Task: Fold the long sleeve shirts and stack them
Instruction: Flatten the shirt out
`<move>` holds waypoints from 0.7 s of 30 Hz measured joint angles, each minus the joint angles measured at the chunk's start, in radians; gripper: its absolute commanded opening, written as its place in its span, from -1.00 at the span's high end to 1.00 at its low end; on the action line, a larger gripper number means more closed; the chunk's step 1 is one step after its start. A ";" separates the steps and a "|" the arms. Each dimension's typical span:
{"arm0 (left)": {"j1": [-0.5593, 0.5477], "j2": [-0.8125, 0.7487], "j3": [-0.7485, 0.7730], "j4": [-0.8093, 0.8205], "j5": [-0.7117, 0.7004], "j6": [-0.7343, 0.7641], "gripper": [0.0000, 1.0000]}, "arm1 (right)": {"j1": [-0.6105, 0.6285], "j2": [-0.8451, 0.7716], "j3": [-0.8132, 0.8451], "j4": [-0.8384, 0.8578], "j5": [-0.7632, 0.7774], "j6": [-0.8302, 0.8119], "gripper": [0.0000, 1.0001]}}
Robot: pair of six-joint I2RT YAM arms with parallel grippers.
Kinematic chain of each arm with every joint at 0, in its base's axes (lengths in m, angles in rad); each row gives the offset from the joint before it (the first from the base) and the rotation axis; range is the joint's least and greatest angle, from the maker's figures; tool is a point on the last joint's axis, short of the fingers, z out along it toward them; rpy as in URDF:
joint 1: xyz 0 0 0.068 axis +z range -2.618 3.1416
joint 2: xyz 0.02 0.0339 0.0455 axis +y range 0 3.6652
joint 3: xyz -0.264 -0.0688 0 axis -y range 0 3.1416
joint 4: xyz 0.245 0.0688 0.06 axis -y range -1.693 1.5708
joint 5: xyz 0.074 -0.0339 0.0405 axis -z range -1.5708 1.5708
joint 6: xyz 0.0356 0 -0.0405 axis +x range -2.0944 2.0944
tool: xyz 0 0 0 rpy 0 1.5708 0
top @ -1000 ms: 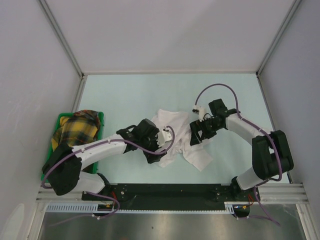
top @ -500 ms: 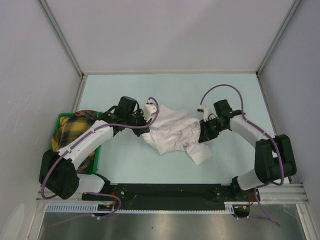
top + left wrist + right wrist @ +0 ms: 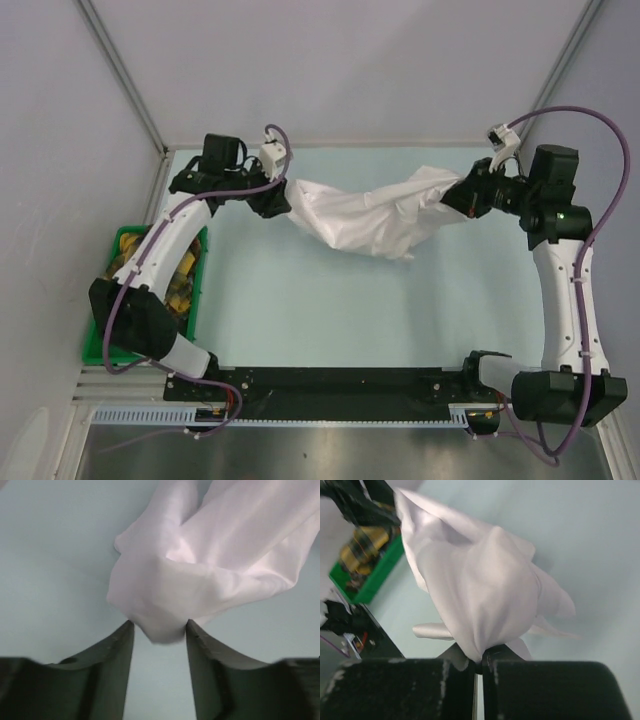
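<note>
One white long sleeve shirt (image 3: 365,215) hangs stretched between both grippers above the far half of the table, sagging in the middle. My right gripper (image 3: 462,192) is shut on its right end; in the right wrist view the cloth (image 3: 475,585) is pinched tight between the jaws (image 3: 480,655). My left gripper (image 3: 283,195) is at the shirt's left end. In the left wrist view its jaws (image 3: 159,625) stand apart, and a bunched tip of the shirt (image 3: 200,570) sits loosely between the fingertips (image 3: 127,630).
A green bin (image 3: 196,270) with plaid yellow cloth (image 3: 180,285) stands at the table's left edge, under the left arm. The grey walls rise close behind both grippers. The pale green table (image 3: 350,310) lies beneath the shirt.
Both grippers closed on the crumpled shirt, then lifted it and pulled apart toward the far corners, stretching it. The left jaws have since parted again.
</note>
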 measured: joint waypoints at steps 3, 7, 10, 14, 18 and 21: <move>0.028 -0.009 -0.009 0.016 0.039 -0.036 -0.71 | 0.006 -0.026 0.035 0.069 -0.015 0.103 1.00; 0.001 -0.135 -0.201 0.154 0.030 -0.134 -0.99 | 0.031 -0.039 0.067 0.214 -0.017 0.276 1.00; -0.105 -0.274 -0.346 0.232 -0.016 -0.193 -0.99 | 0.049 -0.032 0.090 0.341 -0.013 0.418 1.00; -0.278 -0.407 -0.439 0.347 -0.067 -0.220 -0.99 | 0.093 0.003 0.171 0.433 0.003 0.533 1.00; -0.310 -0.397 -0.446 0.444 -0.075 -0.223 -0.99 | 0.143 0.022 0.251 0.475 0.002 0.573 1.00; -0.311 -0.341 -0.446 0.500 -0.084 -0.204 -0.99 | 0.163 0.018 0.284 0.490 -0.007 0.579 1.00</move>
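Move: The white shirt is strung between my hands, its middle about 20 cm to the right of my left hand, 2 cm nearer me and slightly lower; its left end is at the half-open left fingertips. From my right hand, which pinches the other end, that middle is some 16 cm left, 3 cm farther out and 12 cm below. The green bin of plaid shirts lies roughly 35 cm left of my left hand, 11 cm back and 14 cm down. I keep my right-hand pinch on the shirt and haul it up about 19 cm, drifting left as well, while that wrist tilts the fingers from drooping to roughly level. My left hand spreads fully open off the shirt's end and swings back some 11 cm and to the right, easing slightly forward again at the finish, its fingers lifting a little. ##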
